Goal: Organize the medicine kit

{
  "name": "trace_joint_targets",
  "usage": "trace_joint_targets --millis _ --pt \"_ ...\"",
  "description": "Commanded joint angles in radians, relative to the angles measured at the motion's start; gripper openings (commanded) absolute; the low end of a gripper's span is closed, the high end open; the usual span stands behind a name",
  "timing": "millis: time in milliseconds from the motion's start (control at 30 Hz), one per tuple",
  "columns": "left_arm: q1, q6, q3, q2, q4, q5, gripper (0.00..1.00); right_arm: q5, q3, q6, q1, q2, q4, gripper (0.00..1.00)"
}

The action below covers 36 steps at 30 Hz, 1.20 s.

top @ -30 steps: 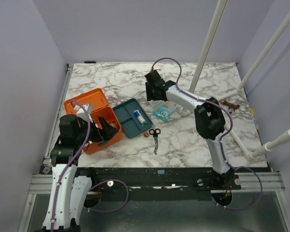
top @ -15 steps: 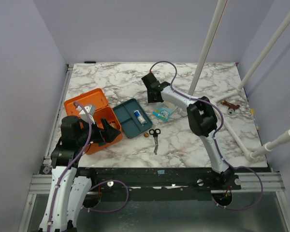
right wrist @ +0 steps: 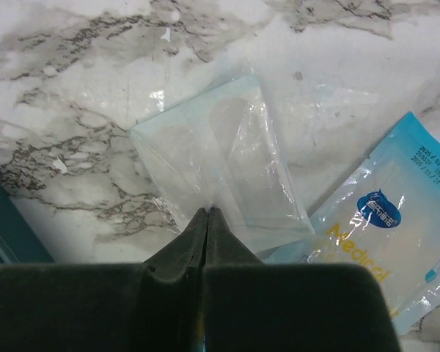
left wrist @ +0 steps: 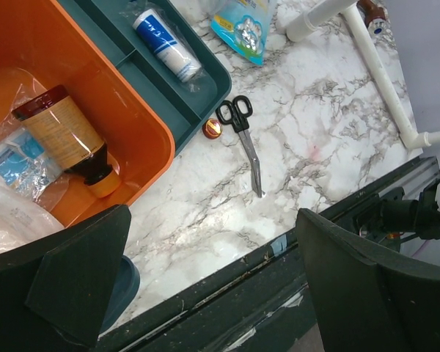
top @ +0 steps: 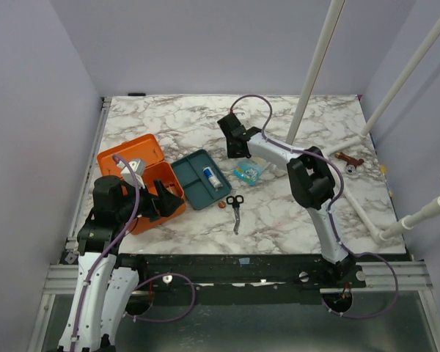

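Note:
The medicine kit point(top: 148, 176) is an orange box, lid open, at the table's left. In the left wrist view its orange wall point(left wrist: 132, 117) encloses a brown bottle point(left wrist: 62, 132) and clear packets. My left gripper point(left wrist: 213, 220) hangs open over the kit's near corner and the table edge, holding nothing; it also shows from above point(top: 163, 199). My right gripper point(right wrist: 207, 213) is shut, its tips pinching the edge of a clear plastic packet point(right wrist: 220, 154) that lies on the marble. A blue medical packet point(right wrist: 389, 220) lies partly under it. From above, the right gripper point(top: 237, 152) is at table centre.
A dark teal tray point(top: 193, 181) beside the kit holds a white roll point(top: 212, 177). Black scissors point(top: 235, 209) and a small orange cap point(top: 221, 205) lie near it. White pipes point(top: 315, 66) stand at the right, with a reddish tool point(top: 348, 160) beyond.
My right gripper's jaws have closed onto the clear packet, and its wrist has lowered slightly. The left arm has barely moved and stays open.

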Motion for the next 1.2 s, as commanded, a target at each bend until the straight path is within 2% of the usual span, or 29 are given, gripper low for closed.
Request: trace_joint_targets --millis 0,300,633,967,1167 --pt "-0.005 0.003 -0.004 -0.011 0.025 -0.019 0.98 -0.006 -0.088 -0.016 -0.006 -0.108 0.057 0.01" --pt "-0.007 -0.004 -0.003 -0.036 0.022 -0.046 0.99 -0.039 -0.232 -0.073 0.009 -0.311 0.141 0.01" --pt "-0.007 -0.03 0.013 -0.124 -0.011 -0.202 0.98 -0.173 -0.373 -0.228 0.101 -0.566 0.241 0.01" --pt "-0.004 -0.1 0.028 -0.265 -0.076 -0.519 0.98 -0.371 -0.387 -0.357 0.265 -0.678 0.281 0.01" --pt "-0.003 -0.146 0.027 -0.394 -0.099 -0.69 0.99 -0.424 -0.343 -0.394 0.359 -0.626 0.297 0.01"
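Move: The right hand, down at the table, already pinches the clear bag; the orange box lies about 28 cm to its left and 21 cm nearer the base, its middle 3 cm higher. The green tray is some 11 cm left and 12 cm back, the blue packet about 6 cm right and 8 cm back, both at hand level. From the left hand the orange box lies roughly 7 cm ahead, 9 cm left and 14 cm below. Right hand lifts the still-pinched bag about 22 cm, back-left towards the orange box; left shifts 8 cm left. ##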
